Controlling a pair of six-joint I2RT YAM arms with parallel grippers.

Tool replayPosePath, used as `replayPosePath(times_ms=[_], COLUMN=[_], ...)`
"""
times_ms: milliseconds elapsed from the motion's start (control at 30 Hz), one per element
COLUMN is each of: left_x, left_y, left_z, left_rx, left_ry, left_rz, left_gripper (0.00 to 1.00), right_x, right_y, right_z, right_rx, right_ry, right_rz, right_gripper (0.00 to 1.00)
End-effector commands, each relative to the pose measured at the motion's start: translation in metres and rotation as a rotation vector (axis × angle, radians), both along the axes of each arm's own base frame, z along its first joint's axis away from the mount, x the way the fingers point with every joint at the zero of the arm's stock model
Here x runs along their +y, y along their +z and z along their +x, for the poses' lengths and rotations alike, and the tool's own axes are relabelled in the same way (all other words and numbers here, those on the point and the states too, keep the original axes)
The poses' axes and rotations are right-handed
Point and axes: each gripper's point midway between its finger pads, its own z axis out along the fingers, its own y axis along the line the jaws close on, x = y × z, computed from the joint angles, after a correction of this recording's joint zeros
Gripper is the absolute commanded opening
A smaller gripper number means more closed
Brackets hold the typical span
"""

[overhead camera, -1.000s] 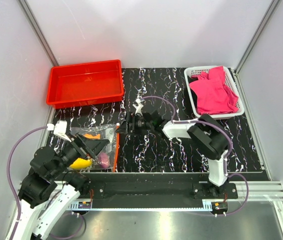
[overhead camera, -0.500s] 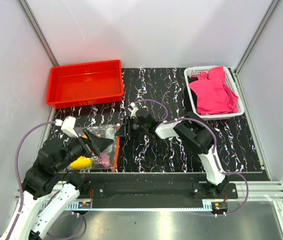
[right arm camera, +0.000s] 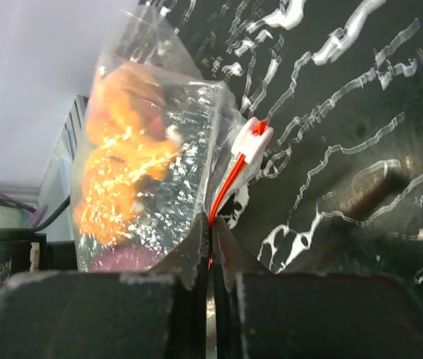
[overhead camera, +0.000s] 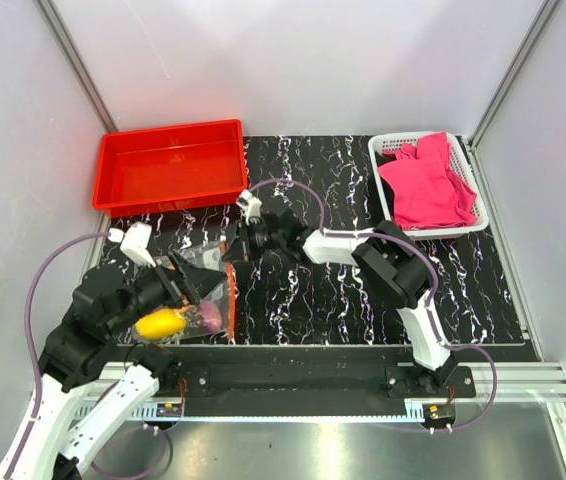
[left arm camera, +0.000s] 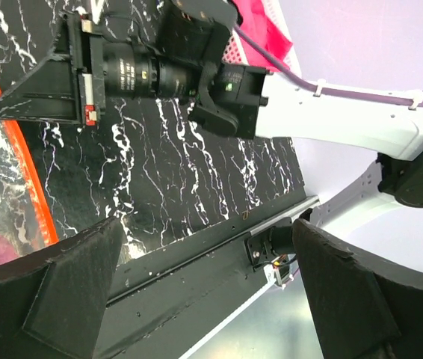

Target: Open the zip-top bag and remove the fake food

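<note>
The zip-top bag (overhead camera: 195, 300) lies at the mat's front left, its orange-red zip strip (overhead camera: 231, 300) along the right edge. Fake food shows through the plastic: a yellow fruit (overhead camera: 160, 323), a purple piece (overhead camera: 206, 317) and an orange cluster (right arm camera: 118, 157). My right gripper (overhead camera: 229, 247) is shut on the zip strip (right arm camera: 223, 196) at the bag's far corner, just below the white slider (right arm camera: 252, 138). My left gripper (overhead camera: 199, 283) hovers over the bag, wide open with nothing between its fingers (left arm camera: 47, 292). In the left wrist view the strip (left arm camera: 21, 164) and the right gripper (left arm camera: 43, 90) appear.
A red tray (overhead camera: 171, 167) stands at the back left. A white basket (overhead camera: 393, 210) holding a pink cloth (overhead camera: 428, 185) stands at the back right. The arms' base rail (overhead camera: 293, 378) runs along the near edge.
My right gripper moved left to the bag's far corner and shut on the zip strip. The left gripper stayed open and shifted slightly over the bag.
</note>
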Motion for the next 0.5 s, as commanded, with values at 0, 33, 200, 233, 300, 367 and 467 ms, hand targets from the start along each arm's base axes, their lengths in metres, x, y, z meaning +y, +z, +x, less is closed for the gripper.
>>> replayPosePath(times_ms=[0,33,200,233,300,367,467], left_x=[0.002,0.006,0.032,0.033,0.036,0.042,0.041], left_y=[0.028,0.028,0.034,0.041,0.042,0.049,0.061], left_z=[0.006,0.009,0.04,0.042,0.052,0.058,0.061], left_rx=[-0.073,-0.071,-0.095,-0.107,-0.105,-0.122,-0.159], left_ry=[-0.005,0.014,0.172,0.18,0.2,0.236,0.231], left_rz=[0.043,0.068,0.229,0.241,0.286,0.306,0.311], left_gripper=[0.99,0.99,0.99,0.99,0.99,0.99,0.99], right_x=[0.005,0.005,-0.002,-0.004,-0.008,-0.016,-0.037], right_y=[0.074,0.081,0.11,0.117,0.142,0.17,0.193], right_z=[0.005,0.001,0.004,0.002,0.008,0.014,0.011], right_rx=[-0.268,-0.308,-0.389,-0.429,-0.494,-0.567,-0.61], right_ry=[0.146,0.21,0.408,0.465,0.499,0.522,0.548], right_rz=[0.028,0.047,0.061,0.078,0.089,0.129,0.167], right_gripper=[0.0,0.0,0.0,0.0,0.0,0.0,0.0])
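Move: The right fingers are already shut on the bag's orange zip strip at its far end. The strip runs about 22 cm back from there; the bag's middle is some 11 cm back, 10 cm left and 4 cm below. The red bin's middle lies about 20 cm ahead and 14 cm left of the right hand. From the open left hand, the gripped zip end is roughly 15 cm ahead, 2 cm right and 21 cm below; the pink food is level fore-and-aft, 5 cm left, 24 cm below. Keep the right gripper's pinch on the zip end and raise it steeply, about 14 cm, easing slightly forward late on, while rolling the wrist and swinging it some 25 degrees counter-clockwise. Bring the left gripper, wide open, forward about 5 cm with some rise and a little to the left, closing in on the rising zip end; it rolls about 15 degrees and grips nothing. ##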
